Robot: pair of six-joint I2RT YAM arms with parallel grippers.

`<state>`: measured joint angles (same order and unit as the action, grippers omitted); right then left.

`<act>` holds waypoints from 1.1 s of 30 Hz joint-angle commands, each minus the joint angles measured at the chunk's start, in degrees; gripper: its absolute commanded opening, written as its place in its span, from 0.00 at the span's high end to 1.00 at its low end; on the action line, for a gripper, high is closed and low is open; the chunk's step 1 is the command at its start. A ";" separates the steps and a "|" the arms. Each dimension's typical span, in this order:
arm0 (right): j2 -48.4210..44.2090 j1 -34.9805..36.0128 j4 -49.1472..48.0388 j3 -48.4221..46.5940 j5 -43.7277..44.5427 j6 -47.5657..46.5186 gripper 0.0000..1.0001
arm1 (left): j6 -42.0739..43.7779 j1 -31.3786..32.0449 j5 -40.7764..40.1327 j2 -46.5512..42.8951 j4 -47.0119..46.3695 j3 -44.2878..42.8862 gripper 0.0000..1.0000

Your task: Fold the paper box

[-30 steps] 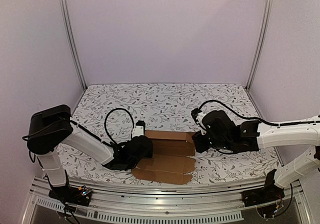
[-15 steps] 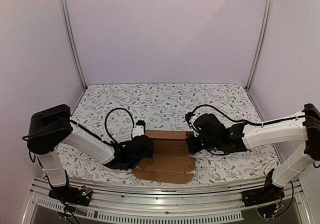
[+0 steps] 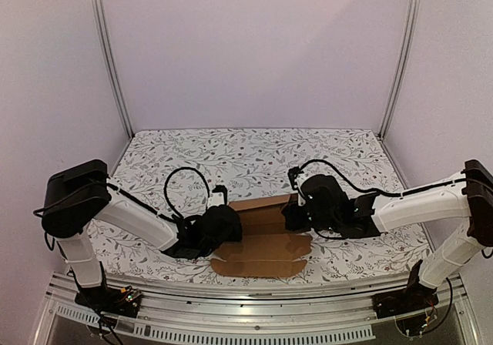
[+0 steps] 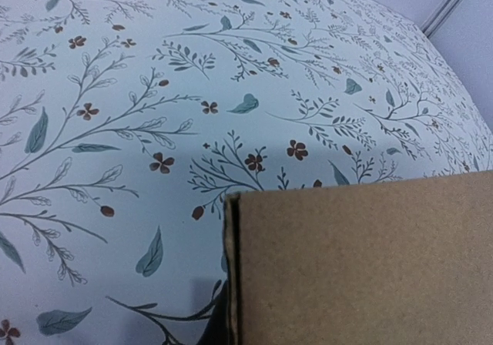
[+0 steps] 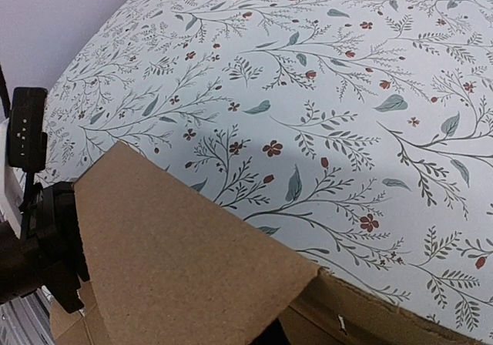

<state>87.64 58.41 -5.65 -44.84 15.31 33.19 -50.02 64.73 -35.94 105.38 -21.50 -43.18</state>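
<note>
The paper box [image 3: 262, 246] is a partly folded brown cardboard box near the front middle of the floral table. Its rear panel [image 3: 262, 208] is tilted up off the table. My left gripper [image 3: 224, 226] is at the box's left end, shut on the cardboard edge [image 4: 231, 268]; one dark finger [image 4: 212, 326] shows beside that edge. My right gripper [image 3: 293, 216] is at the right end of the raised panel, shut. A lifted flap [image 5: 169, 260] covers its fingers, so I cannot tell whether it grips the flap or pushes it.
The floral cloth [image 3: 254, 160] runs back to lilac walls with metal posts [image 3: 108, 52] [image 3: 400, 52] at the rear corners. A metal rail [image 3: 254, 303] runs along the front edge. The left arm's black wrist [image 5: 38, 245] shows at the left of the right wrist view.
The right gripper has moved left onto the box's right end. The rear panel has turned slightly, and the whole box and the left gripper have shifted slightly right.
</note>
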 commanded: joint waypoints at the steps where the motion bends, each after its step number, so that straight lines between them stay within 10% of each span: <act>1: -2.68 -0.14 -8.62 2.38 0.52 2.82 1.00 | -1.52 0.89 8.17 1.92 3.75 0.11 1.00; 33: -33.70 -0.02 7.90 7.95 -16.95 -10.41 1.00 | -6.94 -8.30 22.82 -4.95 -9.98 10.58 1.00</act>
<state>58.48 58.43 -0.45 -38.92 5.37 26.22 -55.88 58.02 -16.75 101.65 -32.51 -34.96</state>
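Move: The right hand's shut fingers are tucked in at the box's right end, within a centimetre or two of them. From that hand, the middle of the box's back flap lies some 6 cm to the left and 3 cm ahead at about the same height, while the front flap lies about 10 cm back, 7 cm left and 9 cm lower. For the left hand, already gripping the box's left end, the right end is about 14 cm to the right, 1 cm ahead and 6 cm higher. Upwards, slowly for the first 4 cm or so, then faster, the right hand rises about 12 cm in all, drawing back towards the base and a little right as it comes free of the box's right end, fingers still shut. The left hand keeps its pinch on the left end, shifts 2 cm right and returns, rolling some 15 degrees, its right side rising, and tipping down a little. ##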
